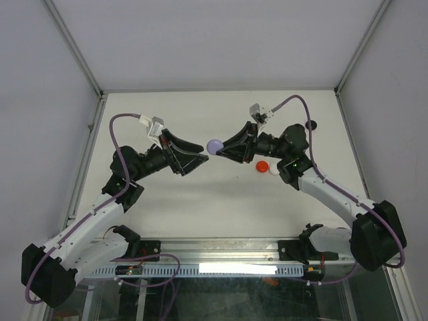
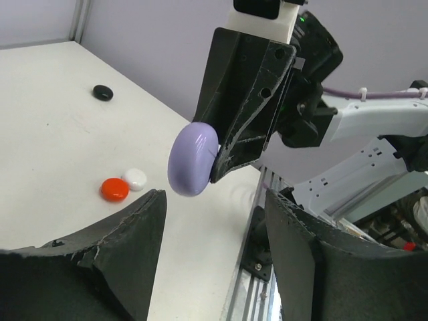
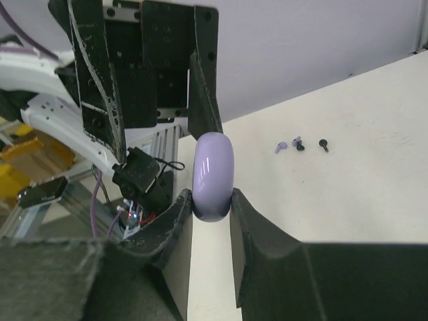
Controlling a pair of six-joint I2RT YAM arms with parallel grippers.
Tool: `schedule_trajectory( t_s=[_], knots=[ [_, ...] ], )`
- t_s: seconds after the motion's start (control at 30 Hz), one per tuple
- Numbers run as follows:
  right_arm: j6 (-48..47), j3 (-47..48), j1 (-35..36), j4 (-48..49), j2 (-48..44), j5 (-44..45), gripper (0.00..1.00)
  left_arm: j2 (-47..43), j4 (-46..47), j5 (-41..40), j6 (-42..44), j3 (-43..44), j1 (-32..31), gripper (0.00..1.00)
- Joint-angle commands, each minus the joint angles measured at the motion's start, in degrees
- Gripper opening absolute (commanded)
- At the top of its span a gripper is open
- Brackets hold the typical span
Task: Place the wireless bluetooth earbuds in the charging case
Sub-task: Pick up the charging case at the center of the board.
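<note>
A closed lavender charging case (image 3: 212,175) hangs edge-on above the table, with my right gripper (image 3: 211,200) shut on its lower rim. From above, the case (image 1: 214,146) sits between the two grippers' tips. My left gripper (image 2: 215,200) is open, its fingers spread just short of the case (image 2: 192,160) and not touching it. Tiny earbuds lie on the table in the right wrist view: a lavender one (image 3: 281,146), a lavender and black pair (image 3: 298,143) and a black one (image 3: 323,143).
Three other small round cases rest on the table: red (image 1: 262,165) and white (image 1: 273,169) side by side under the right arm, and black (image 1: 311,124) near the back right. Enclosure walls stand at the back and sides. A metal rail (image 1: 221,249) runs along the near edge.
</note>
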Motion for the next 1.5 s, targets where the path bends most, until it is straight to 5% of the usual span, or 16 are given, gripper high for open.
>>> schedule_trajectory(
  t_s=[0.0, 0.3, 0.7, 1.27, 1.47],
  knots=[
    [-14.7, 8.2, -0.2, -23.8, -2.4, -9.0, 0.0, 0.7, -11.4, 4.5, 10.8, 6.9, 0.6, 0.6],
    [-21.0, 14.1, 0.1, -34.8, -0.5, -13.4, 0.0, 4.6, -18.9, 7.3, 17.2, 13.0, 0.7, 0.56],
    [-26.6, 19.6, 1.7, -42.9, 2.6, -13.7, 0.0, 10.9, -17.3, 16.3, 13.5, 15.2, 0.7, 0.45],
    [-33.1, 23.8, 4.1, -52.3, 4.7, -12.3, 0.0, 10.9, -17.4, 18.3, 13.1, 14.8, 0.7, 0.32],
    [-34.1, 24.1, 4.5, -53.4, 5.1, -12.0, 0.0, 11.0, -17.7, 17.7, 13.5, 14.7, 0.8, 0.16]
  ],
)
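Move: The purple charging case is in the right hand's fingers, about 1 cm left of that hand. From the left hand the case lies some 5 cm right and 3 cm ahead, about level. The left gripper's open fingers wait roughly 7 cm left of the right hand and 3 cm back. Far below the right hand, by about 29 cm, lie a red case some 17 cm right and 10 cm ahead, and a white case 21 cm right and 10 cm ahead. The right hand carries the case back and down some 5 cm; the left sinks rightward, closing round it. ##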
